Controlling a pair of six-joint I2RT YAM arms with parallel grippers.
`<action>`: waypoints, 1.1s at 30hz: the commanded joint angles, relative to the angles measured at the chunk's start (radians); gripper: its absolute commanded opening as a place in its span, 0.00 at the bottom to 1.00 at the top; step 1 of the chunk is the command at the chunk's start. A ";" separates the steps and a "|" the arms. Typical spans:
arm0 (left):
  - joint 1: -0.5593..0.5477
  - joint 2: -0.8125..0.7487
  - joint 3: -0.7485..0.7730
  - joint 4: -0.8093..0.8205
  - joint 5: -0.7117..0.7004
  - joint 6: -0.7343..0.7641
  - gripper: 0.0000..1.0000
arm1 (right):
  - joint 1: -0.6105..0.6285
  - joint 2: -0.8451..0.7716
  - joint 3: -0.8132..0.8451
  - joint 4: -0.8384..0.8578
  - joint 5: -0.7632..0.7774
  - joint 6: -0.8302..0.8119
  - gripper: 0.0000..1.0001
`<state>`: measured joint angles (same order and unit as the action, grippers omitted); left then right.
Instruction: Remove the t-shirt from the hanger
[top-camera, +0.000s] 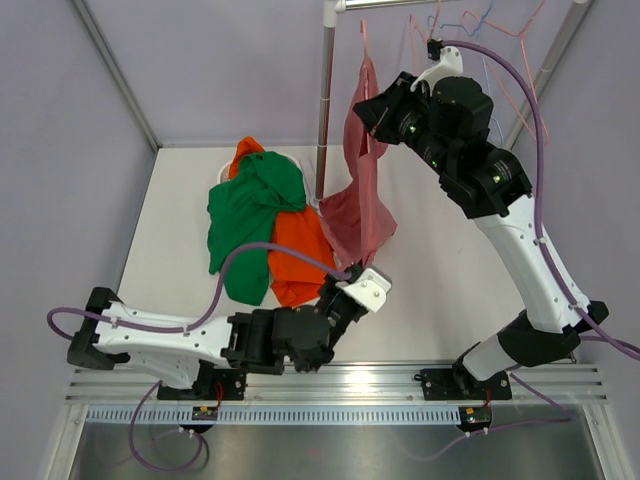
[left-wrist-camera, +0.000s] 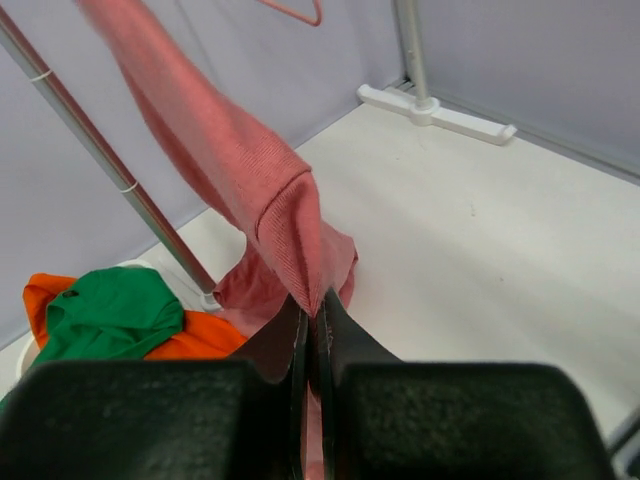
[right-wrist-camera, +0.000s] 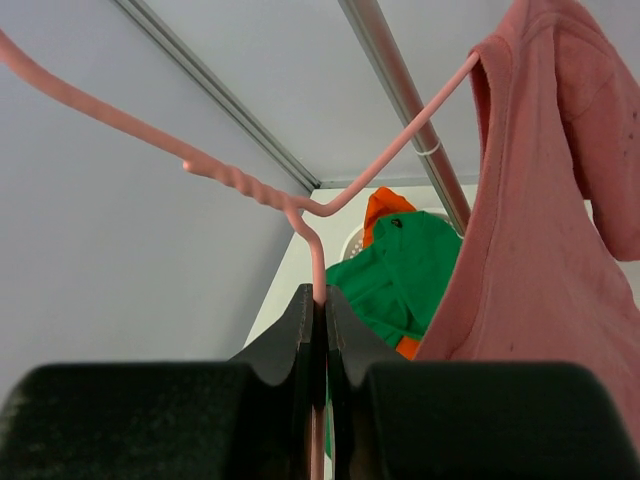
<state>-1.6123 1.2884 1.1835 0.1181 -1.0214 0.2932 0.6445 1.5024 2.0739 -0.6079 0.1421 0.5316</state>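
Observation:
A pink t-shirt (top-camera: 362, 160) hangs by one shoulder from a pink wire hanger (top-camera: 363, 35), and its lower part is held in my left gripper. My right gripper (top-camera: 376, 112) is raised beside the rack and is shut on the hanger's bare arm. In the right wrist view the shirt (right-wrist-camera: 540, 250) hangs off the hanger's right arm, and the left arm is bare. My left gripper (top-camera: 350, 272) is well above the table and is shut on the shirt's hem. In the left wrist view the cloth (left-wrist-camera: 240, 160) runs taut up from my left gripper (left-wrist-camera: 317, 312).
A pile of green (top-camera: 252, 205) and orange (top-camera: 296, 250) clothes lies on the table left of the rack pole (top-camera: 323, 100). More wire hangers (top-camera: 495, 25) hang on the rail at the top. The rack's white foot (left-wrist-camera: 440, 112) stands by the wall.

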 joint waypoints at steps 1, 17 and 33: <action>-0.107 -0.055 0.038 0.020 -0.098 -0.002 0.00 | 0.014 0.051 0.090 0.068 0.060 -0.038 0.00; -0.307 0.035 -0.136 0.210 -0.299 -0.103 0.00 | -0.009 0.237 0.446 -0.104 0.013 -0.065 0.00; 0.224 -0.086 -0.217 0.239 0.056 -0.066 0.00 | -0.009 -0.366 -0.108 -0.378 -0.220 0.053 0.00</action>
<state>-1.4555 1.2289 0.9180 0.2554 -1.0779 0.2192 0.6403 1.2064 2.0590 -0.9688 -0.0227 0.5674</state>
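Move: The left fingers already pinch the pink t-shirt's hem. The basket it is bound for lies about 33 cm ahead, 20 cm left and 32 cm below; the orange t-shirt spilling out lies about 18 cm ahead, 11 cm left, 34 cm down. The hanger wire, already in the right fingers, is roughly 20 cm ahead, 3 cm right, 15 cm up. From the right hand, the t-shirt's middle hangs some 4 cm ahead, 17 cm below; the rack post stands 14 cm ahead, 8 cm left. Still pinching the hem, the left hand tugs the t-shirt back about 8 cm away from the hanger, sinks some 5 cm, then swings forward about 14 cm and a little left towards the basket, ending lower. The right hand keeps its grip on the wire, eases 3 cm forward and 2 cm left, then draws the hanger quickly back and right, some 18 cm in all. ##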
